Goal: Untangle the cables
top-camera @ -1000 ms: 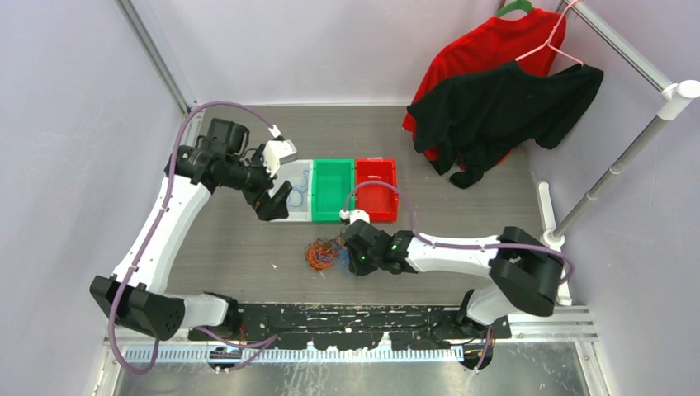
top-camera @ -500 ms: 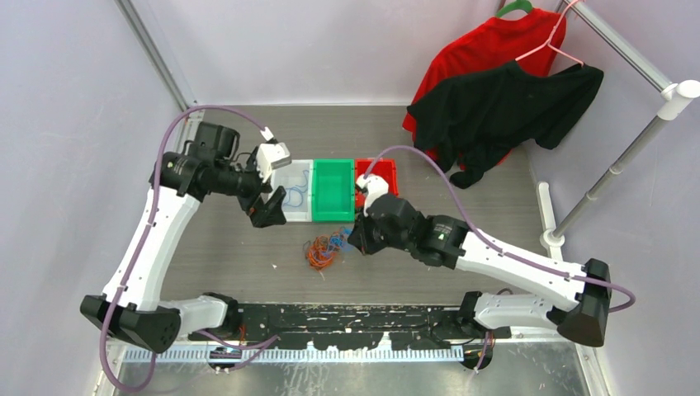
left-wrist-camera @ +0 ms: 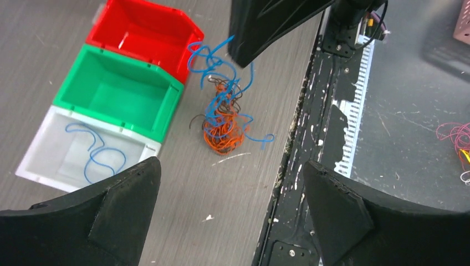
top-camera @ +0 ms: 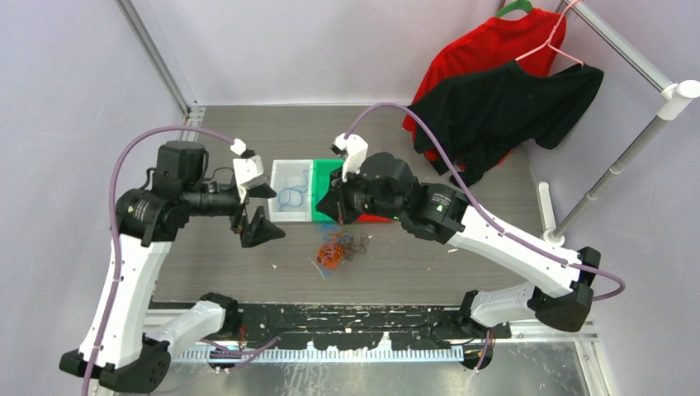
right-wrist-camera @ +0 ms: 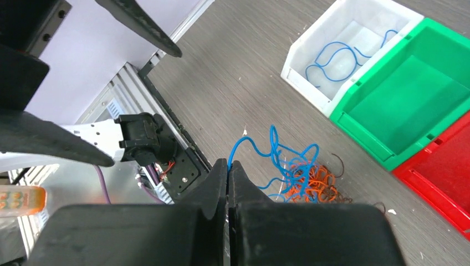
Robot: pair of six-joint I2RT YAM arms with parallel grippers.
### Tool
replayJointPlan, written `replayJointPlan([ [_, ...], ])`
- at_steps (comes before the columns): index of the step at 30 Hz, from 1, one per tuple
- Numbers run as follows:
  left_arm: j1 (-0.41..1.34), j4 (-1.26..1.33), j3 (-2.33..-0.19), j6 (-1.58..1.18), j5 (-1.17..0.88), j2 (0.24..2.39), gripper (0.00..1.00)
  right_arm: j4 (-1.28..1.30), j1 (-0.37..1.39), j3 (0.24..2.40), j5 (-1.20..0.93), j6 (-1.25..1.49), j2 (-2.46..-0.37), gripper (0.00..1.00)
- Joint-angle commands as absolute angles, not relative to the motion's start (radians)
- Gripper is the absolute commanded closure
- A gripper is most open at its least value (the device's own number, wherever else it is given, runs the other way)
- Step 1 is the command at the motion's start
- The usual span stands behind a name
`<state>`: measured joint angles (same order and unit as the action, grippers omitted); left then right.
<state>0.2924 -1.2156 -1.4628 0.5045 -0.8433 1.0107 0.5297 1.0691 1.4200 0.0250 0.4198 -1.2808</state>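
Observation:
The cables (top-camera: 334, 250) lie as a tangle of orange, blue and dark wire on the table in front of the bins, also seen in the left wrist view (left-wrist-camera: 221, 124). My right gripper (right-wrist-camera: 228, 163) is shut on a blue cable (right-wrist-camera: 249, 144) that rises out of the tangle. It hangs above the pile (top-camera: 326, 206), and blue loops (left-wrist-camera: 213, 61) stretch up to it. My left gripper (left-wrist-camera: 230, 163) is open and holds nothing, left of the pile (top-camera: 268, 210). One blue cable (top-camera: 290, 196) lies alone in the white bin (top-camera: 276, 169).
The white bin (left-wrist-camera: 33, 166), a green bin (left-wrist-camera: 166, 111) and a red bin (left-wrist-camera: 177, 55) stand in a row behind the pile. A black rail (top-camera: 355, 318) runs along the near edge. Red and black shirts (top-camera: 503, 91) hang on a rack at back right.
My right gripper has shut on the blue cable and risen back towards the bins, drawing blue loops out of the pile. My left arm has risen near the white bin.

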Motion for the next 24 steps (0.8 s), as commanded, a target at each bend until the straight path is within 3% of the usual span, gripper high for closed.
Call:
replayJointPlan([
  [1,0.295,-1.084,-1.425,0.456,-0.944,0.958,0.03,0.443,1.062,1.474,-0.055,0.428,-1.294,0.99],
  [7,0.314,-0.961,-1.316,0.448,-0.909,0.907,0.23,0.380,1.056,1.491,-0.180,0.465,-1.300,0.99],
  [15,0.358,-0.852,-1.268,0.397,-0.904,0.920,0.32,0.319,1.042,1.498,-0.318,0.525,-1.303,0.99],
  [20,0.382,-0.742,-1.210,0.310,-0.883,0.908,0.55,0.316,1.042,1.499,-0.331,0.529,-1.293,0.99],
  [24,0.390,-0.720,-1.188,0.304,-0.864,0.907,0.61,0.310,1.040,1.488,-0.351,0.536,-1.285,0.99],
])
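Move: The left hand, wide open, goes for the blue cable hanging from the right gripper's tips, roughly 8 cm to its right, 1 cm ahead and 4 cm lower. The orange tangle lies 30 cm below that hand, 4 cm ahead and 9 cm right; the white tray stands 20 cm ahead in line with it. From the right hand, the left fingers are 8 cm left and 2 cm back, level; the green tray is 18 cm ahead and 30 cm down. Closing in from both sides: the right hand, still pinching the blue cable, goes about 4 cm back, 4 cm up and 3 cm left, turning some 15 degrees counter-clockwise and rolling its left side up. The left hand first rises and draws back a centimetre, then goes some 3 cm right and sinks below the right tips, its wide-open fingers closing past half around the hanging cable's line; a touch can't be made out. ##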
